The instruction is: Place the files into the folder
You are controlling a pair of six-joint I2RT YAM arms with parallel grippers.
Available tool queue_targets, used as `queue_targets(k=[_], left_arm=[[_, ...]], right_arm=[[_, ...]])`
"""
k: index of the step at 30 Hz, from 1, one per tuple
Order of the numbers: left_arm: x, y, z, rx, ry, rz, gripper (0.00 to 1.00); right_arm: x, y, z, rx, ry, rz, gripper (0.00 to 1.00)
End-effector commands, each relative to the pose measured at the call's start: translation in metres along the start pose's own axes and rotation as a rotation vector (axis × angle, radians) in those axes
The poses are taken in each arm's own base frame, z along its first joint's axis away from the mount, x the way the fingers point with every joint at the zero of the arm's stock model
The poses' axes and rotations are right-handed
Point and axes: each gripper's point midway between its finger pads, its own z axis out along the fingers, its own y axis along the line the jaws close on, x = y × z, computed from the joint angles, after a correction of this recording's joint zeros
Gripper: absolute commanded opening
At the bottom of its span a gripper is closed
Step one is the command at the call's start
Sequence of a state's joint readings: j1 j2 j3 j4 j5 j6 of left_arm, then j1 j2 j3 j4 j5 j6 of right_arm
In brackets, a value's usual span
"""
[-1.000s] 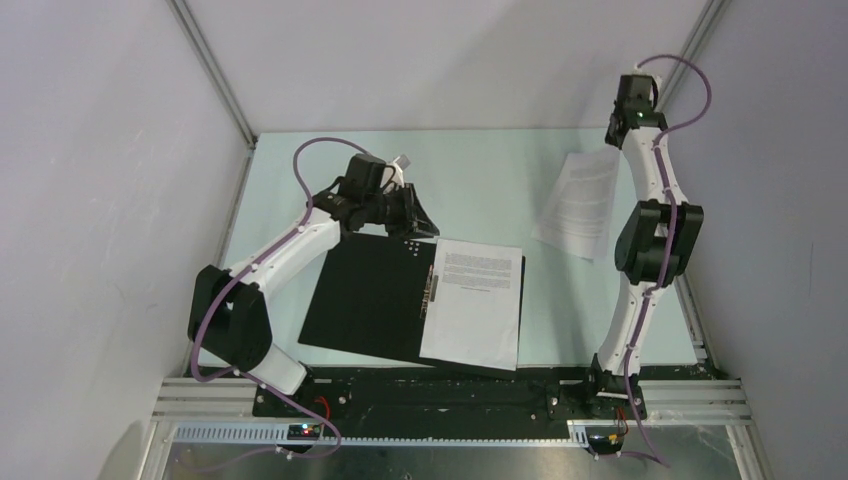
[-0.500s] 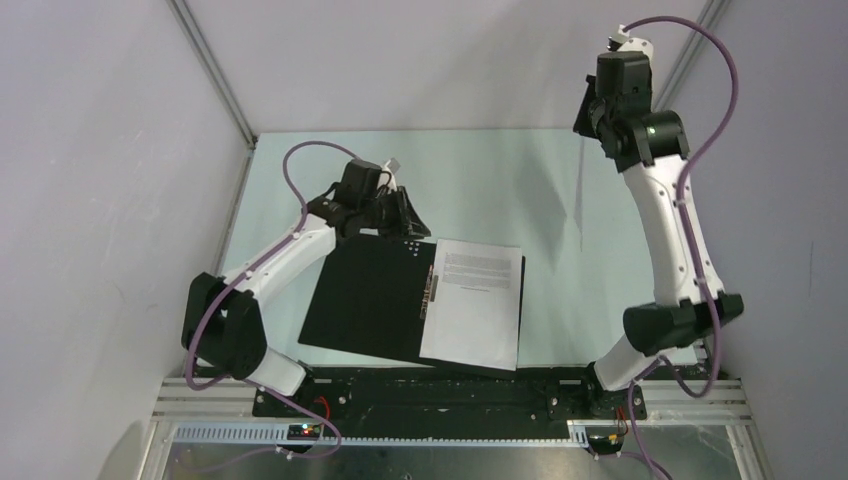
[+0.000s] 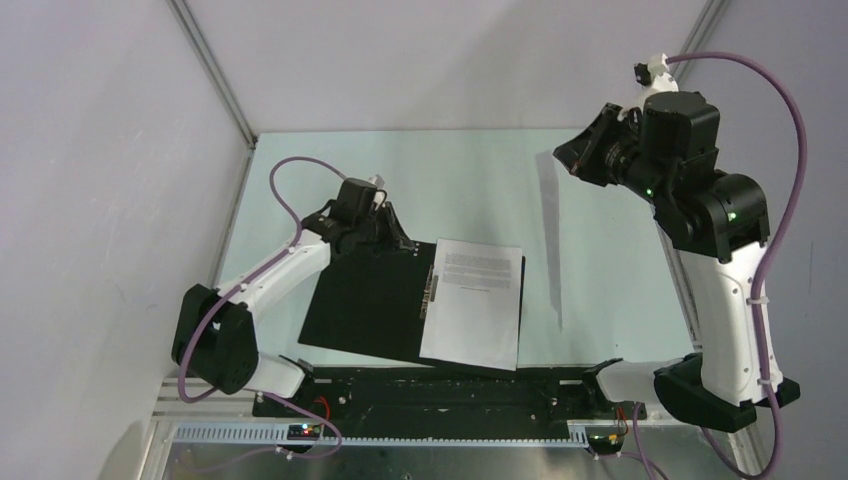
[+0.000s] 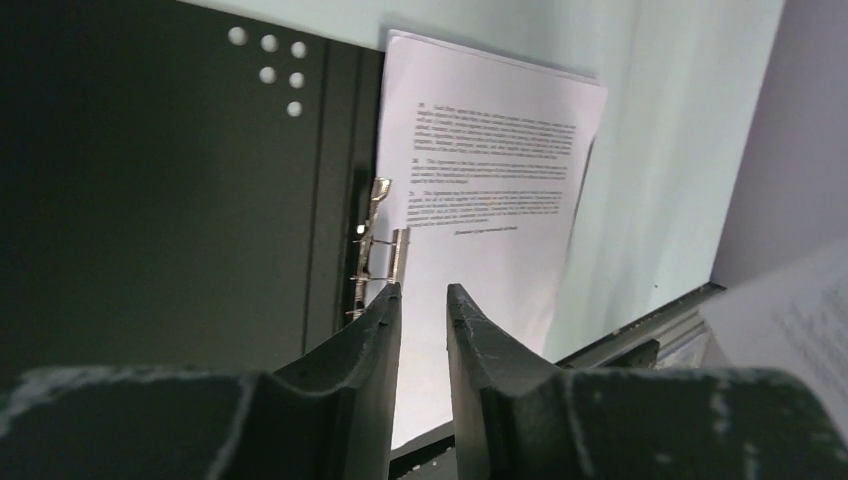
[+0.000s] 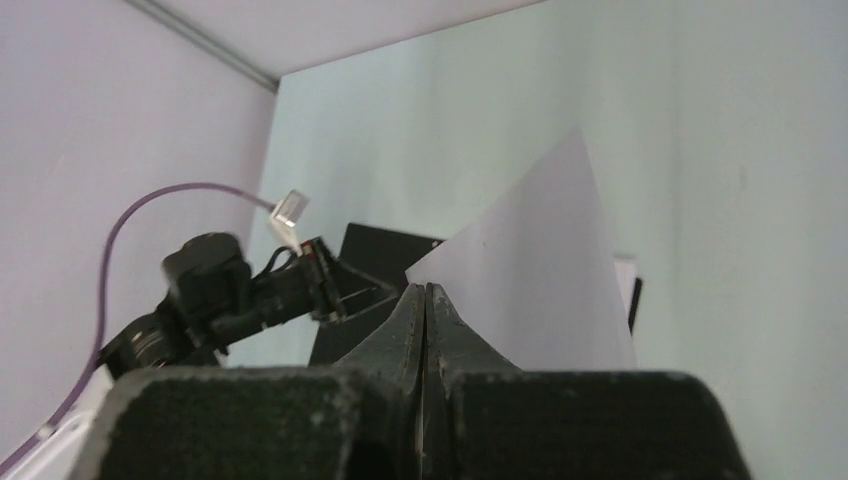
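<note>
The folder (image 3: 365, 300) lies open with its black inside up and a metal clip (image 3: 431, 288) along its spine. One printed file (image 3: 475, 300) lies flat on its right half. My left gripper (image 3: 400, 240) hovers at the folder's far edge, slightly open with nothing between its fingers; in the left wrist view it (image 4: 423, 292) points at the clip (image 4: 385, 250) and the file (image 4: 490, 170). My right gripper (image 3: 560, 160) is raised high at the back right, shut on another file (image 5: 540, 290), which hangs edge-on as a thin line (image 3: 553, 250).
The pale green table (image 3: 480, 185) is walled by white panels on the left, back and right. A black and aluminium rail (image 3: 450, 395) carrying both arm bases runs along the near edge. A corner of a printed sheet (image 4: 790, 320) shows at the lower right of the left wrist view.
My right arm has lifted the sheet off the table's back right and swung it up toward the middle, where it hangs edge-on. The left gripper has slid slightly left along the folder's far edge.
</note>
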State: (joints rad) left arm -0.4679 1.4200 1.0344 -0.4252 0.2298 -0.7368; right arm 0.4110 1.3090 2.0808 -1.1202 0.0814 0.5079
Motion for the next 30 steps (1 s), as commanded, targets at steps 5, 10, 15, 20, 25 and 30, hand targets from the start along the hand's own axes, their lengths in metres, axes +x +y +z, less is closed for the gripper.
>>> queue_targets(k=[5,10,15,20,25,30], left_arm=[[-0.006,0.013,-0.004,-0.042,-0.067,-0.017,0.29],[-0.002,0.019,-0.001,-0.059,-0.058,-0.013,0.29],[0.006,0.024,0.002,-0.063,-0.033,-0.020,0.29],[0.017,0.025,0.006,-0.060,0.002,-0.013,0.29],[0.025,0.007,0.006,-0.013,0.033,0.008,0.31],[0.028,-0.001,0.004,0.023,0.047,0.004,0.31]], right_arm=[[0.044,-0.020,0.006,-0.105,0.198,0.226,0.00],[0.094,-0.096,0.052,0.018,0.295,0.375,0.00],[0.103,-0.130,0.057,0.188,0.249,0.252,0.13],[0.151,-0.133,0.067,0.367,0.311,0.020,0.79],[0.212,-0.152,0.097,0.449,0.388,-0.067,0.89],[0.275,-0.159,0.117,0.518,0.491,-0.201,0.95]])
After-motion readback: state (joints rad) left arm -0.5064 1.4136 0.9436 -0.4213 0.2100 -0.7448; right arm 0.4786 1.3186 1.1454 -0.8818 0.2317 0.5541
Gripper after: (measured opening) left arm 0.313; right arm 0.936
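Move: The right hand, about 45 cm above the table with a sheet hanging from its fingers, is bound for the stack of files in the open folder: the stack's middle lies some 11 cm to its left and 5 cm nearer the base. The ring clip is about 21 cm left of that hand and 2 cm back, and the bare black cover's middle some 36 cm left and 5 cm back. From the left hand the stack is about 15 cm right, 6 cm back and 14 cm below. Still pinching the sheet at first, the right hand swoops down beside the stack, swinging some 5 cm right on the way. About 20 cm down it spreads its fingers almost fully, letting go of the sheet, then swings back left and sinks about 11 cm more, its fingers tipping some 35 degrees further down. The left hand, empty, eases about 3 cm down and 3 cm back over the folder. ##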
